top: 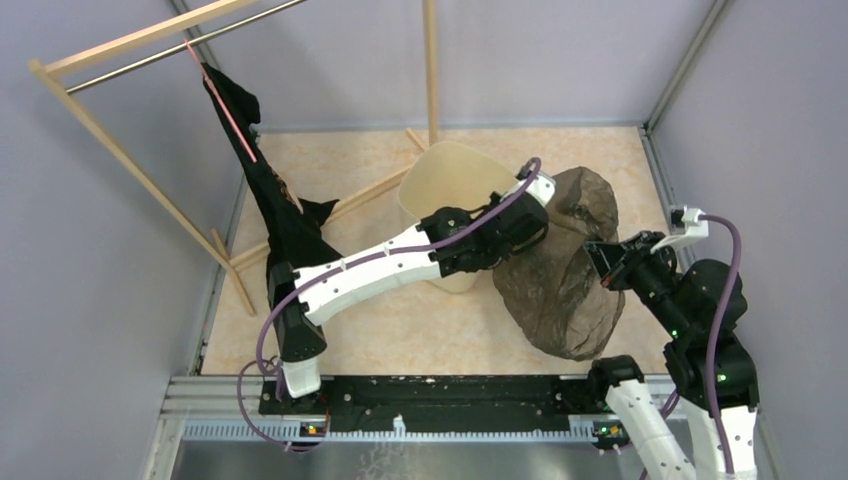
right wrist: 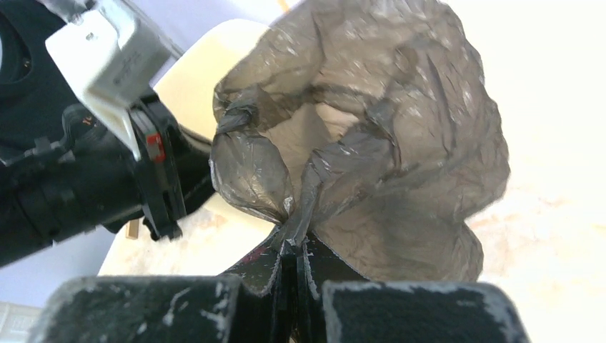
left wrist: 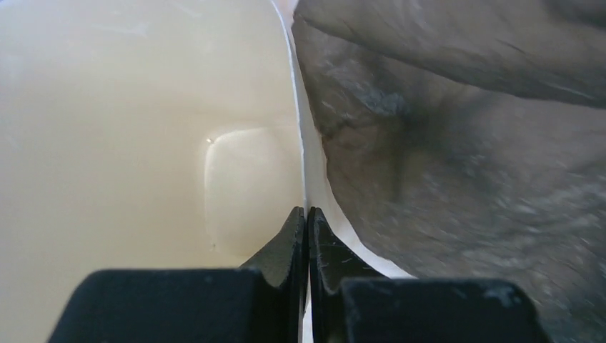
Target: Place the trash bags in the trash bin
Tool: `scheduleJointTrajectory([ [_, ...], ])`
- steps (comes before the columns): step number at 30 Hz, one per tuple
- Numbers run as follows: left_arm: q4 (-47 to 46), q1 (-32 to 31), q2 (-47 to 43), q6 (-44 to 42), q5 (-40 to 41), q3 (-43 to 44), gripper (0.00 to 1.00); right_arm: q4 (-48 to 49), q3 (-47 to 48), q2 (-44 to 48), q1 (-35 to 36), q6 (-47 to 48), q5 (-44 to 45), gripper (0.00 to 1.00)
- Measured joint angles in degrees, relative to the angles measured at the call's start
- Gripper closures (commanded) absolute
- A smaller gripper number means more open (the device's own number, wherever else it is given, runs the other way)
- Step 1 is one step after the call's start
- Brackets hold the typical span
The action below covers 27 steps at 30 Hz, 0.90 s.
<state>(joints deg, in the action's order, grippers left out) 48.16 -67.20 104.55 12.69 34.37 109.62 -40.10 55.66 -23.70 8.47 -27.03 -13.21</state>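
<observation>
The cream trash bin (top: pixel 447 178) stands mid-table, its pale inside (left wrist: pixel 143 143) filling the left half of the left wrist view. My left gripper (left wrist: pixel 307 211) is shut on the bin's thin right wall at the rim, also seen from above (top: pixel 527 205). A large grey-brown trash bag (top: pixel 565 270) lies against the bin's right side (left wrist: pixel 464 179). My right gripper (right wrist: pixel 291 243) is shut on a twisted gather of that bag (right wrist: pixel 386 143), at the bag's right edge in the top view (top: pixel 602 263). Only this one bag shows.
A wooden rack with a metal rod (top: pixel 130 60) stands at the back left, a black garment (top: pixel 270 200) hanging from it down to the floor. Grey enclosure walls ring the table. My left arm (right wrist: pixel 71 164) crosses close by the bag.
</observation>
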Motion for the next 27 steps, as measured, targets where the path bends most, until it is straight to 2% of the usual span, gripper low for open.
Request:
scheduleJointTrajectory([
  [5, 0.07, -2.89, 0.0, 4.2, -2.01, 0.02, 0.95, -1.4, 4.63, -2.64, 0.0, 1.81, 0.72, 1.0],
  [8, -0.2, -3.13, 0.0, 6.64, -3.5, 0.02, 0.9, -1.38, 8.76, -4.5, 0.07, 3.04, 1.46, 1.0],
  [10, -0.09, -3.08, 0.02, 7.56, -4.2, 0.28, 0.78, -1.4, 10.73, -5.25, 0.07, 3.58, 1.57, 1.0],
  [13, 0.04, -2.91, 0.09, 8.15, -5.38, 1.01, 0.49, -1.55, 13.18, -6.47, 0.07, 4.31, 1.57, 1.0],
  [15, -0.13, -2.99, -0.02, 8.37, -5.68, 1.7, 0.4, -1.55, 14.95, -7.76, 0.13, 4.66, 1.53, 1.0],
  [20, -1.51, -3.02, -4.46, 7.48, -6.16, -0.46, 0.04, -1.27, 18.8, -12.07, 0.17, 5.03, -0.46, 1.0],
  [23, -4.07, -3.02, -13.16, 7.72, -6.47, -7.19, 0.02, 0.17, 21.07, -15.41, 0.28, 5.03, -4.63, 1.0],
  [27, -9.29, -3.02, -27.3, 8.66, -6.99, -17.75, 0.02, 5.68, 24.26, -20.57, 0.39, 2.64, -15.19, 1.0],
])
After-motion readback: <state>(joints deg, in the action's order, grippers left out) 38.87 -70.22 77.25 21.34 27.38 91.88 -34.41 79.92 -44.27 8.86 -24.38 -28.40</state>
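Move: My left fingers are already shut on the right-hand rim of the trash bin. The bin's middle lies about 8 cm to this hand's left, 4 cm ahead and 12 cm below. From my right hand, which grips the bag's gathered edge, the bin is some 21 cm left, 10 cm ahead and 19 cm down. The trash bag hangs about 3 cm ahead of my right hand, 4 cm left and 10 cm below, and some 10 cm right of my left hand, 4 cm back and 5 cm lower. With my left hand I drag the bin by its rim about 5 cm back and to the right, to the bag's side, then spread the fingers, let go, and pull up and away to the left. Meanwhile my right hand keeps its pinch and hoists the bag about 13 cm, its fingers tipping up a little, swinging left and turning counter-clockwise only near the end. ##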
